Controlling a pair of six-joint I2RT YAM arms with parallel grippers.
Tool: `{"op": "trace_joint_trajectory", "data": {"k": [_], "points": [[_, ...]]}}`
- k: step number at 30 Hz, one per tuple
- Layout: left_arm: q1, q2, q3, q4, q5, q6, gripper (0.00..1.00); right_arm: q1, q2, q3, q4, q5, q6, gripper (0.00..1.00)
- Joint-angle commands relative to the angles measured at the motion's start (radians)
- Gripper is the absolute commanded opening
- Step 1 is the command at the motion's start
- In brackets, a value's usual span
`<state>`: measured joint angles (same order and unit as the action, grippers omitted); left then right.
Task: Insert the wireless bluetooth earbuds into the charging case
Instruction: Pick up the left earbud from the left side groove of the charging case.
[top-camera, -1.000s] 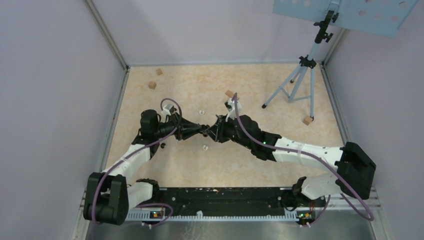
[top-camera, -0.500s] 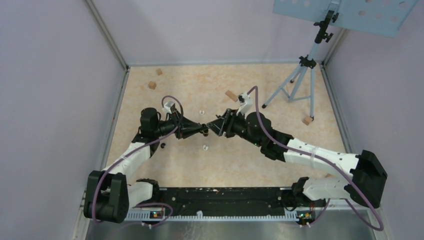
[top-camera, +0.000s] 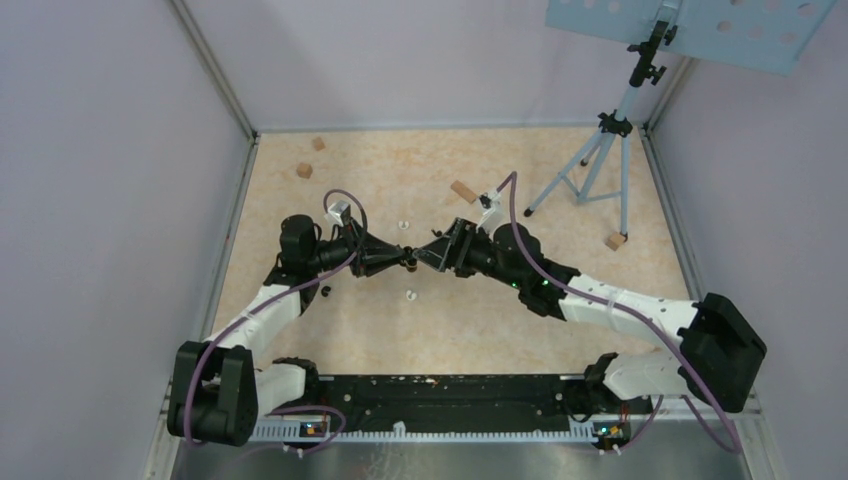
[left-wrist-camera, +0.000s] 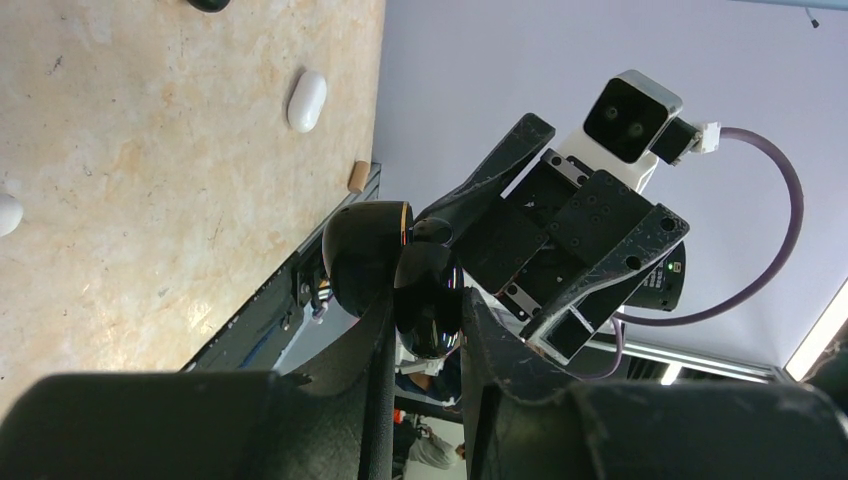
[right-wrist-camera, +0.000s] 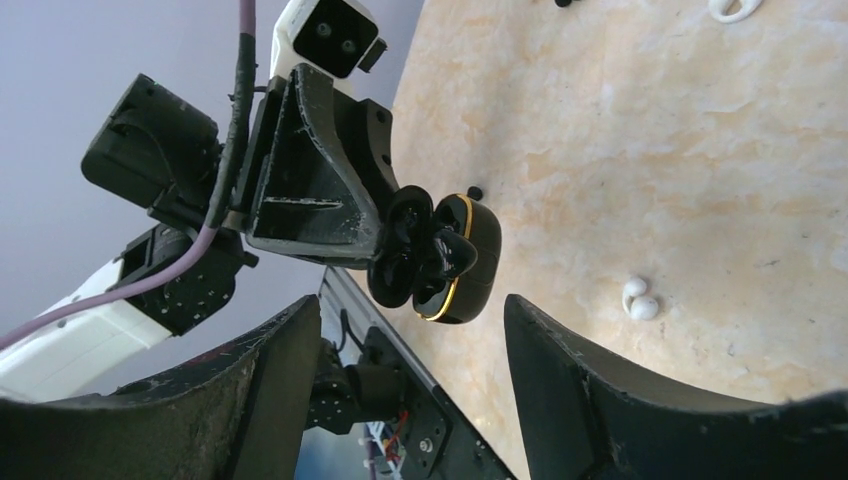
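Note:
My left gripper (top-camera: 400, 262) is shut on the black charging case (left-wrist-camera: 428, 300) and holds it in the air over the table's middle. The case's lid (left-wrist-camera: 365, 255) is swung open. In the right wrist view the case (right-wrist-camera: 465, 265) shows a gold rim, with empty glossy black hollows (right-wrist-camera: 410, 235) at its open face. My right gripper (top-camera: 428, 253) faces the case from the right, open, with nothing between its fingers (right-wrist-camera: 575, 380). It stands just short of the case. A white earbud pair (right-wrist-camera: 640, 300) lies on the table below.
White earbuds (top-camera: 404, 225) (top-camera: 410, 295) lie on the table near both grippers, and a small black piece (top-camera: 326, 292) lies by the left arm. Wooden blocks (top-camera: 304, 170) (top-camera: 461, 190) (top-camera: 615, 240) are scattered around. A tripod (top-camera: 600, 150) stands at the back right.
My right gripper has opened and drawn back a little to the right from the case, turning its wrist. The left gripper has kept the case still.

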<state>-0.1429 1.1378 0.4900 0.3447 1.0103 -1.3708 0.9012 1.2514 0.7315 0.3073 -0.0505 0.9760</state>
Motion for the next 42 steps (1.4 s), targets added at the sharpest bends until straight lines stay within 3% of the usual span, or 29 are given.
{"op": "trace_joint_trajectory", "data": {"k": [1, 12, 42], "points": [[0.002, -0.009, 0.035, 0.044, 0.017, 0.017, 0.0, -0.007, 0.026, 0.003, 0.105, -0.043, 0.037, 0.66], [0.002, -0.015, 0.035, 0.04, 0.019, 0.015, 0.0, -0.009, 0.074, 0.023, 0.103, -0.006, 0.049, 0.52], [0.002, -0.015, 0.03, 0.042, 0.02, 0.019, 0.0, -0.033, 0.151, 0.027, 0.199, -0.008, 0.125, 0.4]]}}
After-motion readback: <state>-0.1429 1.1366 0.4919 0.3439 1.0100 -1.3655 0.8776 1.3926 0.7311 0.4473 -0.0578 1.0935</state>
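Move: From the right hand, the black left earbud, sitting in the opened charging case, lies about 3 cm to the left, 2 cm ahead and 2 cm lower; the case body is some 4 cm left, 2 cm ahead and 3 cm below. On the table some 17 cm below lie two white earbuds, one about 3 cm back and 4 cm left, the other 12 cm ahead and 5 cm left. From the left hand, the earbud is about 2 cm right, 1 cm ahead and 1 cm lower. Keep the left gripper still, its pinch on the charging case unchanged. Ease the right gripper left, then forward and down, about 2 cm each way with a small dip-and-rise on the way, to bring its fingertips around the left earbud. Meanwhile tip the fingers some 5 degrees down and narrow them from about two-thirds to two-fifths open, without shutting. ##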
